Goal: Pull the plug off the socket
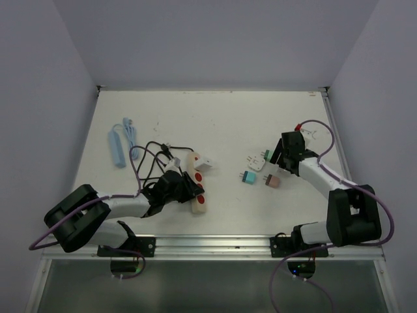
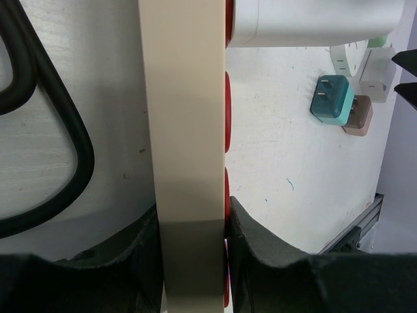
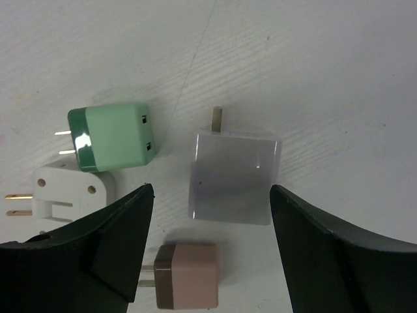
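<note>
The socket (image 1: 197, 186), a long cream power strip with red outlets, lies left of centre. My left gripper (image 1: 182, 188) is shut on it, and in the left wrist view the fingers (image 2: 254, 241) press both long sides of the strip (image 2: 186, 117). A white plug (image 1: 204, 163) (image 2: 313, 23) sits in the strip's far end. My right gripper (image 1: 275, 158) (image 3: 212, 189) is open and apart from the strip. A pale grey cube plug (image 3: 234, 176) lies loose on the table between its fingers, touching neither.
Loose plugs lie near the right gripper: green (image 3: 111, 137), white (image 3: 65, 195), brown (image 3: 189, 275) and teal (image 1: 247, 177). A black cord (image 1: 153, 156) coils left of the strip. A light blue power strip (image 1: 117, 147) lies at the far left.
</note>
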### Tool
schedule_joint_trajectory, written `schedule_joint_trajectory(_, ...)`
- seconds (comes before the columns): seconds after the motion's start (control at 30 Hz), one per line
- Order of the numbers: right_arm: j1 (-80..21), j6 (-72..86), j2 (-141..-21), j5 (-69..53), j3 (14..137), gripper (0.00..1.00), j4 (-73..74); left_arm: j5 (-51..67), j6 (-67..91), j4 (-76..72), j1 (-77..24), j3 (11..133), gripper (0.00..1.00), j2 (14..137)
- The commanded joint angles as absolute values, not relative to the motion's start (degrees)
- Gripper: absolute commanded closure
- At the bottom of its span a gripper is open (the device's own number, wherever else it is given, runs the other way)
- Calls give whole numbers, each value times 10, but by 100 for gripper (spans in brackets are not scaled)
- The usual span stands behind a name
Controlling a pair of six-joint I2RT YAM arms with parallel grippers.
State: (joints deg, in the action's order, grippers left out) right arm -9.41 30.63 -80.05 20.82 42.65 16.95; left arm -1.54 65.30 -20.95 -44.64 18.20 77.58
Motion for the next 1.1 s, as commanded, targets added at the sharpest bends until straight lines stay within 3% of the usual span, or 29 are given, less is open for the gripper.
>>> schedule_joint_trajectory(0.0,-93,319,-759,145,430,24,181,-26,612,-124,-446,154,100,790)
schedule_joint_trajectory(0.2,-100,344,-708,-54,425,23,137,-15,605,-136,-446,155,100,799)
schedule_joint_trajectory(0.33,-126,372,-707,-144,426,14,78,-8,599,-143,-446,158,100,802)
schedule_joint_trajectory(0.57,-224,429,-764,-195,464,1,10,6,592,-154,-446,158,100,804)
schedule_joint_trajectory(1.07,-337,462,-899,-193,518,1,-70,33,583,-173,-446,163,100,822)
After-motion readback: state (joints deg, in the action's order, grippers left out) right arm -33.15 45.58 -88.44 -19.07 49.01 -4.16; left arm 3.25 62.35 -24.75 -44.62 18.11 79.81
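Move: The white plug in the socket strip lies about 31 cm to the right gripper's left, nearly straight out from it and about level in height. The strip's middle is some 33 cm left and 6 cm back. Across the way lie the green plug (7 cm left, 4 farther out), the white adapter (12 left, 1 farther out) and the teal plug (15 left, 4 back). From the left gripper the white plug sits 9 cm ahead, 2 right. Lift the right gripper off the clear plug and sweep it left about 29 cm, past above the loose plugs to the white plug, rising some 7 cm early, then easing a little back. Swing the fingers round to point left and forward, opening them fully. Keep the left grip on the strip, shifting it about a centimetre right while turning slightly clockwise. ##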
